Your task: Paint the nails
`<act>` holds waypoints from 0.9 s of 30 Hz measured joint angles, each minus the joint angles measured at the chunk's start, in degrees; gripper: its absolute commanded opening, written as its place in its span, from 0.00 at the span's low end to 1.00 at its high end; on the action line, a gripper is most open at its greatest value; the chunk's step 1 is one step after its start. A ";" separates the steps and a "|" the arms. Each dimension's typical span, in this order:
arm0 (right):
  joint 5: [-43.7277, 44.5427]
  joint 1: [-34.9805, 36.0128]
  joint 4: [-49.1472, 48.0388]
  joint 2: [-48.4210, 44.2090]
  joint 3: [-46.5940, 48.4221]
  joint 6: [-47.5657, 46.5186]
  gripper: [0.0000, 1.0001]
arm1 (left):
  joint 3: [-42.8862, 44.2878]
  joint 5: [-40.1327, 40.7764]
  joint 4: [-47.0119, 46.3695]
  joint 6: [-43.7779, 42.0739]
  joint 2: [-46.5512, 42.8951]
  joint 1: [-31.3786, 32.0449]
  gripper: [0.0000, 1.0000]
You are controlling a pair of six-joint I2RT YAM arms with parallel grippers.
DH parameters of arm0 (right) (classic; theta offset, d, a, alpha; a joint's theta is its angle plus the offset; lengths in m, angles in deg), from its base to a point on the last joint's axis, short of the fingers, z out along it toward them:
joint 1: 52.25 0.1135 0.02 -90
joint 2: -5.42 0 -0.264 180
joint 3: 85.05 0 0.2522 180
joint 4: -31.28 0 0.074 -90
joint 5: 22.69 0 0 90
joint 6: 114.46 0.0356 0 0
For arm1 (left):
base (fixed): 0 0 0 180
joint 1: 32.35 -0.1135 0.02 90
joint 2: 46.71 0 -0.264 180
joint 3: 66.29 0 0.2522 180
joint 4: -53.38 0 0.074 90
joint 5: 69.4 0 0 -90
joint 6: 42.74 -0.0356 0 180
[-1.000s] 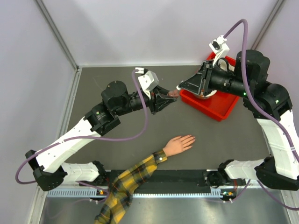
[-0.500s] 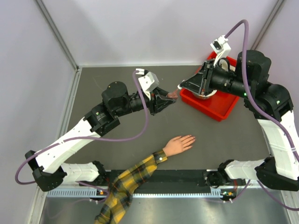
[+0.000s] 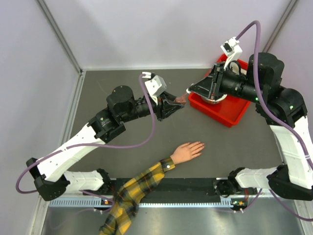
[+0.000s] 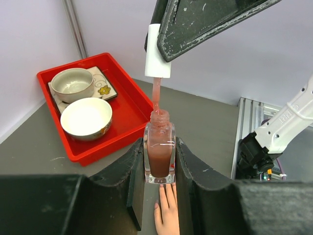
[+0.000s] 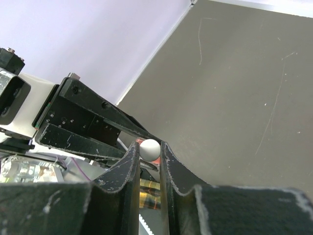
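My left gripper (image 4: 159, 159) is shut on a clear polish bottle (image 4: 159, 154) of reddish-brown polish and holds it upright above the mat (image 3: 180, 99). My right gripper (image 5: 150, 151) is shut on the white brush cap (image 4: 157, 54), whose pink brush stem (image 4: 156, 98) reaches down into the bottle's neck. The two grippers meet at the back of the mat (image 3: 186, 93). The pale mannequin hand (image 3: 186, 152) with a plaid sleeve (image 3: 132, 196) lies flat near the front. Its fingers (image 4: 167, 205) show below the bottle; the nails are too small to make out.
A red tray (image 3: 230, 113) stands at the back right under my right arm, holding two pale bowls (image 4: 86, 116) and a small square plate (image 4: 103, 89). Grey walls close the back and sides. A metal rail (image 3: 195, 200) runs along the front edge.
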 measured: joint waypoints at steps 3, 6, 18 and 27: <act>0.26 0.00 0.00 -0.11 0.04 0.00 0.00 | -0.04 0.17 0.02 0.02 -0.04 0.00 0.00; 0.55 0.00 -0.02 -0.22 0.48 0.00 0.00 | -0.39 0.20 0.20 0.04 -0.48 0.00 0.00; 4.72 -0.02 0.33 -1.60 0.72 -0.02 0.00 | -1.40 2.01 0.17 0.02 -2.47 0.00 0.00; 17.03 -0.04 2.38 -11.30 -12.33 -2.71 0.00 | -2.43 9.11 -0.59 -0.52 -2.97 0.00 0.00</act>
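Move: My right hand holds the brush by its white cap, the bristles still in the mouth of the polish bottle, which sits about 4 cm left, 1 cm back and 5 cm below. The fake hand is far under my right hand, some 44 cm down, 3 cm right and 2 cm back; the white bowl is about 28 cm ahead of my right hand and 17 cm right. From my left hand, gripping the bottle, the fake hand is about 8 cm right, 1 cm back and 39 cm down. I ease the brush up about 1 cm, drawing it out of the bottle neck, then speed up and carry it some 6 cm to my right and down towards the fake hand, my right wrist turning about 15 degrees clockwise. My left hand keeps its pinch on the open bottle and backs off left and forward by 2 cm or so each way, turning slightly counter-clockwise. ##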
